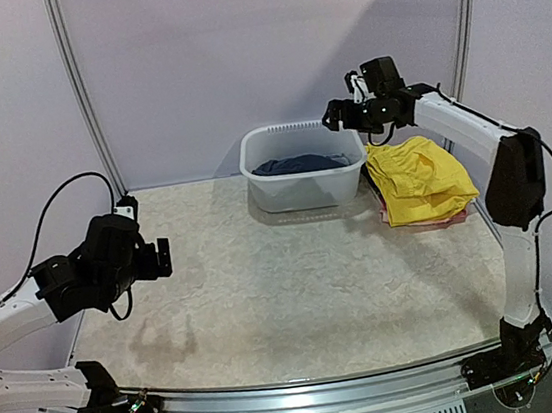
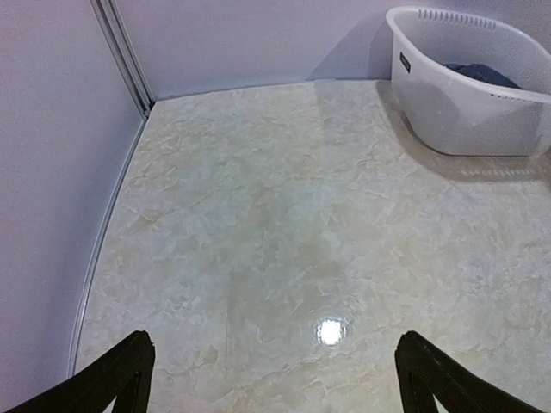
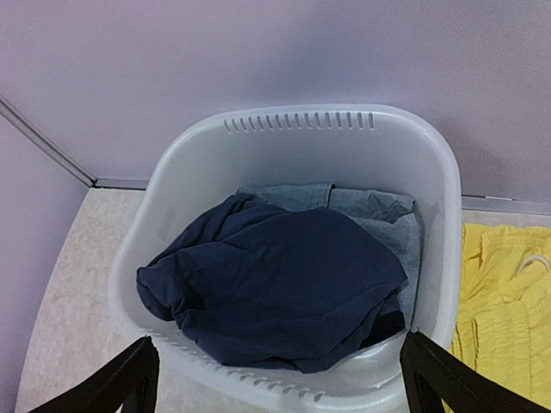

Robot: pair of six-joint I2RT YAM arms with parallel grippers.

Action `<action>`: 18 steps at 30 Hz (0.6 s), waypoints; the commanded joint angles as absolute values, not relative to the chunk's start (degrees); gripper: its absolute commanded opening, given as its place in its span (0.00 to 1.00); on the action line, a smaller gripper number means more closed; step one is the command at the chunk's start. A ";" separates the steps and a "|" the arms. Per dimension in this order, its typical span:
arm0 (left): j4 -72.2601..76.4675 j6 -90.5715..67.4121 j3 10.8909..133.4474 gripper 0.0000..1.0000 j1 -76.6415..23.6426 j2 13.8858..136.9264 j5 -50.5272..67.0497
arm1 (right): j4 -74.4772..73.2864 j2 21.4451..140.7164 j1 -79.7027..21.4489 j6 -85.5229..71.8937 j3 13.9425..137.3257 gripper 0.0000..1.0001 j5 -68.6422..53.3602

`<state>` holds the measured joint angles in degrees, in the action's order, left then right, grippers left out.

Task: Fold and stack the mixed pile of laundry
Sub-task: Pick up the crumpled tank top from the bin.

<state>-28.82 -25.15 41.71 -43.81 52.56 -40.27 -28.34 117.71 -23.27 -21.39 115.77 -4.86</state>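
A crumpled navy garment (image 3: pixel 275 284) lies in the white basin (image 3: pixel 301 129) on top of a grey one (image 3: pixel 379 211); the navy garment (image 1: pixel 299 163) also shows in the top view. A folded yellow garment (image 1: pixel 419 179) rests right of the basin (image 1: pixel 305 195) over a reddish one (image 1: pixel 418 217). My right gripper (image 3: pixel 277 379) hovers open above the basin's near rim, holding nothing. Over the left side of the table, my left gripper (image 2: pixel 275 379) is open and empty above the bare surface.
The marbled tabletop (image 1: pixel 296 285) stretches between the arms. Purple walls (image 1: pixel 238 60) close in the back and sides, with a metal post (image 1: pixel 80 89) at the back left corner. The basin (image 2: pixel 482 95) stands at the far right of the left wrist view.
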 commanded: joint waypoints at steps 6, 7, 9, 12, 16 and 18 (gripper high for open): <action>-26.69 -24.47 41.31 0.99 -42.94 56.41 -41.00 | -37.53 139.48 -23.64 -13.59 140.62 0.99 -4.81; -26.43 -24.40 41.39 1.00 -42.90 57.06 -41.00 | -36.33 140.56 -23.63 -13.19 141.82 0.99 -5.52; -25.96 -24.35 41.55 1.00 -42.85 58.33 -41.00 | -34.11 143.04 -23.56 -12.56 142.95 0.99 -7.15; -24.80 -24.04 42.23 0.99 -42.76 60.55 -40.94 | -33.93 145.80 -23.42 -12.27 145.78 0.99 -8.03; -23.10 -22.82 44.51 1.00 -42.71 63.86 -39.66 | -32.62 148.06 -22.97 -13.66 146.34 0.97 -11.93; -22.20 -22.24 46.27 1.00 -42.63 65.94 -38.56 | -32.27 148.48 -22.85 -14.24 146.50 0.95 -14.85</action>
<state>-25.56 -23.79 42.70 -43.46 63.00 -40.23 -34.20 146.52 -23.20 -13.67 144.64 -9.10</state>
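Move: The crumpled navy tank top lies in the bin about 12 cm ahead of the right hand, 7 cm to its left and 20 cm below. The bin's middle is about level with it, both forward and sideways. Folded denim shows under its far right edge, some 17 cm ahead of the hand and 4 cm left. The yellow shorts lie 7 cm ahead, 18 cm right. From the left hand the tank top is roughly 38 cm ahead, 21 cm right, 13 cm below. Down and forward at a slant, bearing left, the open right hand swoops over the bin towards the tank top; the forward travel dies out and it ends sinking almost straight, about 11 cm lower and 7 cm farther out, turned some 10 degrees counter-clockwise, touching nothing visible. The left hand, empty and open, sinks about 3 cm, easing forward. ##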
